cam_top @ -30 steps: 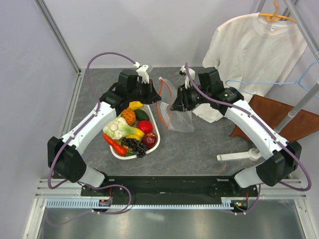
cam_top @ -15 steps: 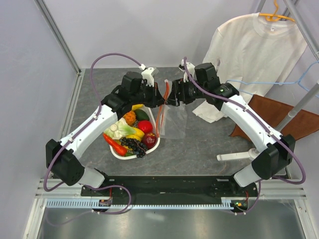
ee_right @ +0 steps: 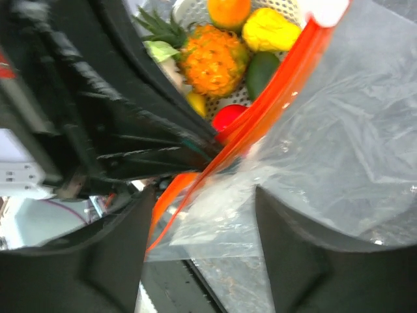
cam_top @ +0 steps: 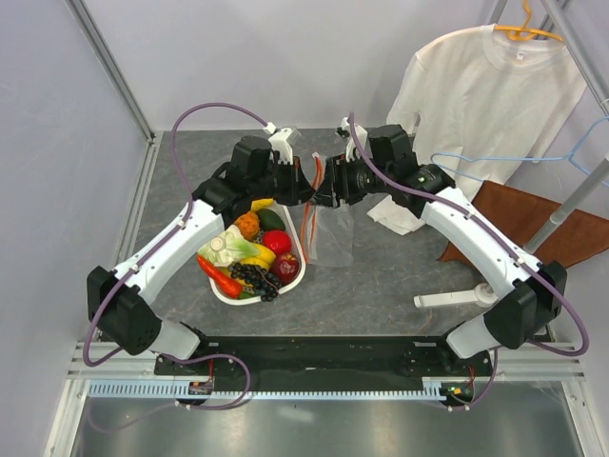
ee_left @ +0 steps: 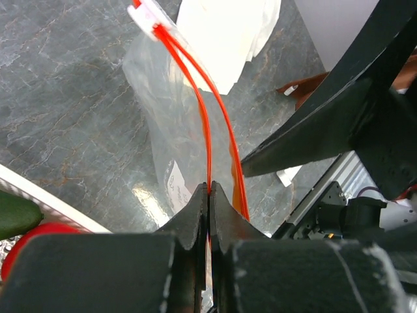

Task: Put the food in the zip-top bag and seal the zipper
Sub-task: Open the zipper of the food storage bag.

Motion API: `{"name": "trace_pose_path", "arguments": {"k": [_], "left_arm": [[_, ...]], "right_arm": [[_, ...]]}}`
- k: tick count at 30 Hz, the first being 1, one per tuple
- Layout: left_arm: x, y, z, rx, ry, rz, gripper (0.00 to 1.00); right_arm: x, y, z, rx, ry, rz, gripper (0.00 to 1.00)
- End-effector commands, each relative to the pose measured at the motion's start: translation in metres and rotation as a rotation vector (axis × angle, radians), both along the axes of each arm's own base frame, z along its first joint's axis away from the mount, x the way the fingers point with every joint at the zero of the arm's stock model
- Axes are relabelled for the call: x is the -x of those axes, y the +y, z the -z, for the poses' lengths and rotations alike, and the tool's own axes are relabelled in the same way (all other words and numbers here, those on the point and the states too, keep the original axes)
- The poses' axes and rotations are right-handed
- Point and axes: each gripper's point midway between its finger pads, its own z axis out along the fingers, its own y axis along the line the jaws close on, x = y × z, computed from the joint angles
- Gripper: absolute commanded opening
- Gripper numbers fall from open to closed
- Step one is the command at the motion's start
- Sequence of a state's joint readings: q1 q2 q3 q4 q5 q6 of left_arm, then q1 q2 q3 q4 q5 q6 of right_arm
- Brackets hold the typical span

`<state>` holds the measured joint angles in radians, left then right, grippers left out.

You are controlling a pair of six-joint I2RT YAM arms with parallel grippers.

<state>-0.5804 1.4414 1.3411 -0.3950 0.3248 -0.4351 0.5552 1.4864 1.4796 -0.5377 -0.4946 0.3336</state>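
Observation:
The zip-top bag [cam_top: 330, 236] hangs clear and floppy beside the basket, and its red-orange zipper [ee_left: 193, 85] runs up to a white end piece [ee_left: 147, 14]. My left gripper [ee_left: 209, 190] is shut on one strand of the zipper at the bag's mouth. The other strand bows away to the right. My right gripper [ee_right: 203, 218] is open, close against the left one, with the bag's edge [ee_right: 215, 218] and zipper [ee_right: 277, 88] lying loosely between its fingers. The food [cam_top: 252, 249] sits in the white mesh basket [cam_top: 298, 273]; in the right wrist view it [ee_right: 214, 57] shows behind the bag.
A white T-shirt [cam_top: 485, 90] hangs on a hanger at the back right, over a brown cloth [cam_top: 538, 227]. A white stand foot [cam_top: 455, 299] lies on the table at the right. A blue hanger [cam_top: 571, 152] and side walls bound the area.
My right gripper has opened wider, still at the bag's mouth next to the left gripper. The bag now hangs straighter.

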Motion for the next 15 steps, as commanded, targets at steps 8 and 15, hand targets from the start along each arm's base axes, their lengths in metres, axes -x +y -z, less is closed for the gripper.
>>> {"name": "trace_pose_path", "arguments": {"k": [8, 15], "left_arm": [[0.011, -0.002, -0.027, 0.082, -0.030, 0.017, 0.02], [0.012, 0.008, -0.030, 0.074, -0.044, -0.016, 0.02]], "right_arm": [[-0.031, -0.006, 0.010, 0.053, -0.019, 0.140, 0.43], [-0.026, -0.019, 0.011, 0.129, -0.061, 0.126, 0.07]]}}
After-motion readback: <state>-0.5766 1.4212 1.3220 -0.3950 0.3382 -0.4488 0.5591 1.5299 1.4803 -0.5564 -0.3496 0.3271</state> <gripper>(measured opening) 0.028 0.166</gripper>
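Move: The free edge of the bag's zipper, beside the left fingertips, lies about 2 cm ahead of the open right hand, 1 cm to its left and 2 cm below. The zipper edge already pinched by the left hand is some 2 cm ahead and 3 cm left of the right hand, 1 cm lower. The white slider is about 10 cm ahead and 2 cm left, near hand height. From the left hand, the free edge is roughly 2 cm to the right, slightly below. The right fingers shut from wide open on the bag's free orange zipper edge and pinch it, next to the left fingertips. To get there the hand dips and reaches forward some 2-3 cm, drifting a little right, while its fingertips tip about 5 degrees down and the hand swings slightly clockwise. The left hand stays put and keeps its pinch on the opposite edge. ##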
